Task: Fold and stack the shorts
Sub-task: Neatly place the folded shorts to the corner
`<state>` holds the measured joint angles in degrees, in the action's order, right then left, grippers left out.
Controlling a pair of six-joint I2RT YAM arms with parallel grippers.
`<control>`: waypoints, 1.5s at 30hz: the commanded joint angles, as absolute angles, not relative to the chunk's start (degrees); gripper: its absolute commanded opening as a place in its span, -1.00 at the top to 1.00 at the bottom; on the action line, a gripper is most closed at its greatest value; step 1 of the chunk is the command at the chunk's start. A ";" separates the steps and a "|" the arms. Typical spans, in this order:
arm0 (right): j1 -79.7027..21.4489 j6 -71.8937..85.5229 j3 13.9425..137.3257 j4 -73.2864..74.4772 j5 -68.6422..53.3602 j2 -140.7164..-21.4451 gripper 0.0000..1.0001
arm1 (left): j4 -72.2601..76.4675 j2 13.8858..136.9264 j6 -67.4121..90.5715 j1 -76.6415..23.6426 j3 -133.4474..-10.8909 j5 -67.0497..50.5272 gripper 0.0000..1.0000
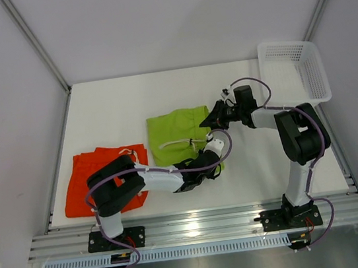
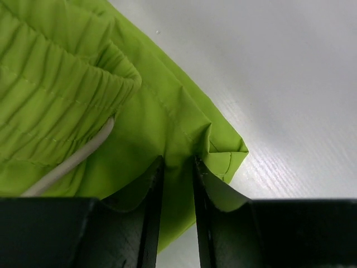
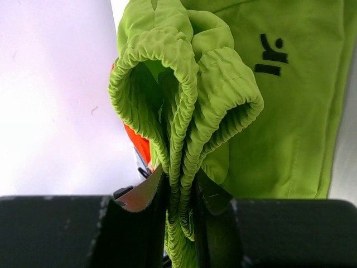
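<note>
The lime green shorts [image 1: 176, 134] lie mid-table with a white drawstring showing. My left gripper [image 1: 216, 167] is closing on their near right corner; in the left wrist view the green fabric [image 2: 167, 128] runs between my fingers. My right gripper [image 1: 212, 121] is shut on the bunched elastic waistband [image 3: 184, 111] at the far right edge and lifts it a little. A small black logo [image 3: 270, 54] shows on the green cloth. The orange-red shorts [image 1: 95, 176] lie flat at the left, untouched.
A white plastic mesh basket [image 1: 293, 68] stands at the far right corner. The table's metal rail [image 1: 198, 224] runs along the near edge. White walls enclose the table at the left, back and right.
</note>
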<state>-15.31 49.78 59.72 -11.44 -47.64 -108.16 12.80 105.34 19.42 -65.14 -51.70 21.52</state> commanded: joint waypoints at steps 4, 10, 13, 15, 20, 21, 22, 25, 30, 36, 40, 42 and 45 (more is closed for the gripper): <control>-17.04 41.87 67.48 -5.91 -53.78 -112.84 1.00 | 15.73 107.93 20.92 -66.27 -51.68 18.98 0.43; -17.93 33.76 75.57 5.88 -56.87 -116.71 1.00 | 15.65 108.28 19.86 -67.68 -51.42 19.95 0.46; -17.93 29.01 77.86 12.20 -56.43 -119.17 1.00 | 16.00 108.02 19.95 -67.68 -50.72 19.86 0.48; -17.67 27.60 78.40 14.06 -54.60 -120.23 1.00 | 16.00 107.76 19.95 -67.68 -50.36 19.86 0.49; -17.23 26.46 78.57 17.57 -49.75 -123.48 1.00 | 16.17 106.79 19.95 -67.76 -49.57 19.42 0.49; -17.05 26.37 78.57 17.93 -48.01 -124.10 1.00 | 15.91 106.00 20.04 -67.68 -49.57 19.25 0.45; -17.05 26.28 78.40 18.02 -47.55 -124.19 1.00 | 15.39 105.39 20.13 -67.76 -49.74 19.07 0.40; -16.79 26.45 78.05 18.11 -44.74 -123.40 1.00 | 11.26 101.63 20.65 -67.76 -51.59 18.37 -0.01; -15.65 26.89 80.32 18.46 -42.10 -121.65 0.53 | 3.70 91.34 21.44 -67.59 -54.75 16.96 -0.56; -15.56 29.53 82.00 18.81 -38.68 -117.61 -0.18 | -6.91 80.52 23.81 -65.05 -57.48 15.29 -0.73; -15.82 32.95 76.94 17.94 -32.01 -109.11 -0.51 | -14.22 76.73 27.76 -59.26 -56.43 15.90 -0.73; -16.43 35.94 73.23 16.53 -29.46 -104.87 -0.77 | -14.94 74.36 29.26 -56.27 -54.07 16.52 -0.73; -17.66 40.07 67.42 17.04 -21.29 -96.79 -0.99 | -12.75 71.99 29.79 -52.31 -48.45 14.51 -0.72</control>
<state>-16.32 34.79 70.76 17.50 -30.72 -104.44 -9.19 74.02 27.05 -55.29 -52.82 16.01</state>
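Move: Bunched in the right fingers, about 9 cm above the table, is the green shorts' waistband edge; the middle of the shorts lies about 7 cm to this hand's left, 2 cm farther out and 8 cm below. The red shorts lie some 34 cm to its left and 10 cm back; the white basket stands about 35 cm to its right and 22 cm farther out. The left hand is already down at the shorts' near right corner, their middle about 17 cm ahead and 9 cm to its left. Lowering the gathered waistband onto the green shorts, the right hand first swings slightly left, then sinks about 7 cm with its fingers dipping, opens wide and lifts away up and to the right. The left fingertips stay low on the near corner, sliding a little right and back, then open and rise some 17 cm, finally swinging left over the shorts. ##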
